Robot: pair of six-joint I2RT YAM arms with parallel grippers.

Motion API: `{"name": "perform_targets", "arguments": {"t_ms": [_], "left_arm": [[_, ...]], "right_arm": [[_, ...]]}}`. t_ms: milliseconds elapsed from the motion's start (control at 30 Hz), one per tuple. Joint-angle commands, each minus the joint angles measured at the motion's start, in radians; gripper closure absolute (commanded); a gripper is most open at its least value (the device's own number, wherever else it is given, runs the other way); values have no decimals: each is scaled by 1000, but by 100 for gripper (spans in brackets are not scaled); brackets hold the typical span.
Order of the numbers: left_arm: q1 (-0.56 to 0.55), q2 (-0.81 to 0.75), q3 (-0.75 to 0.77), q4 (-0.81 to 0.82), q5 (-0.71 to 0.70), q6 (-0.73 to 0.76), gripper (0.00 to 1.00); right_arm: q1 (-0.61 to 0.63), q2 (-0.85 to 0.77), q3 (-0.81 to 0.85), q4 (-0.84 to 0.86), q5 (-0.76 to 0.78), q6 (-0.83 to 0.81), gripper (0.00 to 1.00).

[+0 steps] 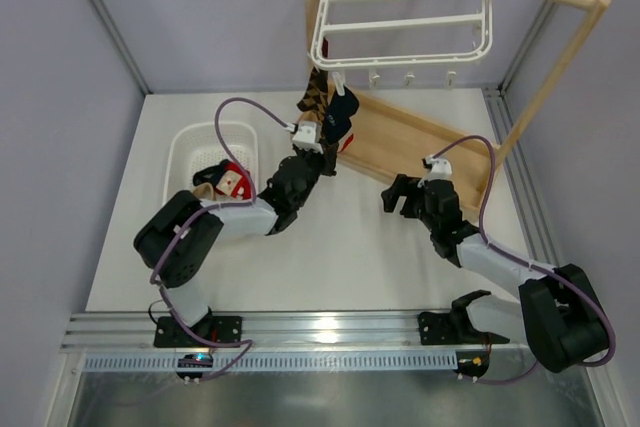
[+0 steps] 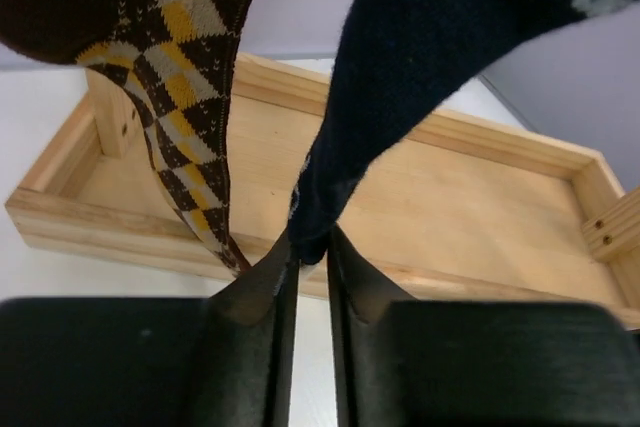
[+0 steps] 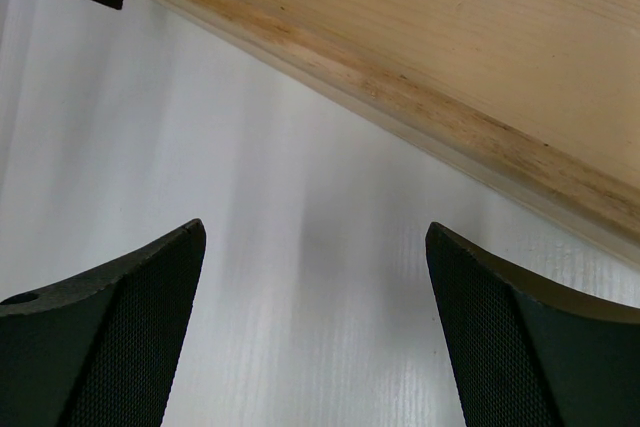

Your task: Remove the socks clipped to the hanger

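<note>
The white hanger (image 1: pixel 400 22) hangs from a wooden rail at the top of the overhead view. Two socks are clipped at its near left corner: a brown-black argyle sock (image 1: pixel 316 95) (image 2: pixel 170 67) and a dark navy sock (image 1: pixel 341 115) (image 2: pixel 430 57). My left gripper (image 1: pixel 318 144) (image 2: pixel 310 245) reaches up under them and is shut on the navy sock's lower tip. The argyle sock hangs free just left of the fingers. A bit of red fabric (image 1: pixel 347 143) shows behind the navy sock. My right gripper (image 1: pixel 400 194) (image 3: pixel 315 277) stands open and empty over the white table.
The stand's wooden base tray (image 1: pixel 420 147) (image 2: pixel 420 187) (image 3: pixel 450 47) lies under the hanger. Its rim is just beyond my right gripper. A white slotted basket (image 1: pixel 215 128) at the left holds several socks (image 1: pixel 225 180), red and cream among them. Wooden posts rise at the back and right.
</note>
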Motion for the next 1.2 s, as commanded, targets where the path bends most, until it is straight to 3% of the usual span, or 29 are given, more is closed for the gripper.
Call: {"name": "perform_targets", "arguments": {"t_ms": [0, 100, 433, 700, 933, 1167], "left_arm": [[-6, 12, 29, 117, 5, 13, 88], [-8, 7, 16, 134, 5, 16, 100], [-118, -100, -75, 114, -107, 134, 100], [-251, -217, -149, 31, -215, 193, 100], [-270, -379, -168, -165, -252, 108, 100], [-272, -510, -187, -300, -213, 35, 100]], "right_arm": [[-3, 8, 34, 64, -6, -9, 9], [-3, 2, 33, 60, -4, -10, 9], [-3, -75, 40, -19, 17, -35, 10], [3, -390, 83, -143, -96, -96, 10], [4, -497, 326, -250, -245, -135, 10], [7, -313, 568, -209, -462, -104, 10]]}}
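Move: The navy sock hangs with its lower part already between the left fingertips; its middle is about 5 cm ahead of that hand, 3 cm right and 7 cm above. Its hanger clip is some 5 cm ahead, 2 cm right and 20 cm up, and the argyle sock roughly 9 cm ahead, 4 cm left and 8 cm up. From the right hand the same clip lies about 10 cm ahead, 15 cm left and 30 cm up, the navy sock's middle 10 cm ahead, 15 cm left and 17 cm up. The navy sock's lower part is pinched as the left fingers finish closing from about a quarter open, then drawn back towards the robot some 12 cm and, in the later part, up 6 cm, still pinched. After a short wait the open right hand rises fast, about 30 cm, easing back and a little left towards the sock's clip while its fingers tip upward nearly 40 degrees. ##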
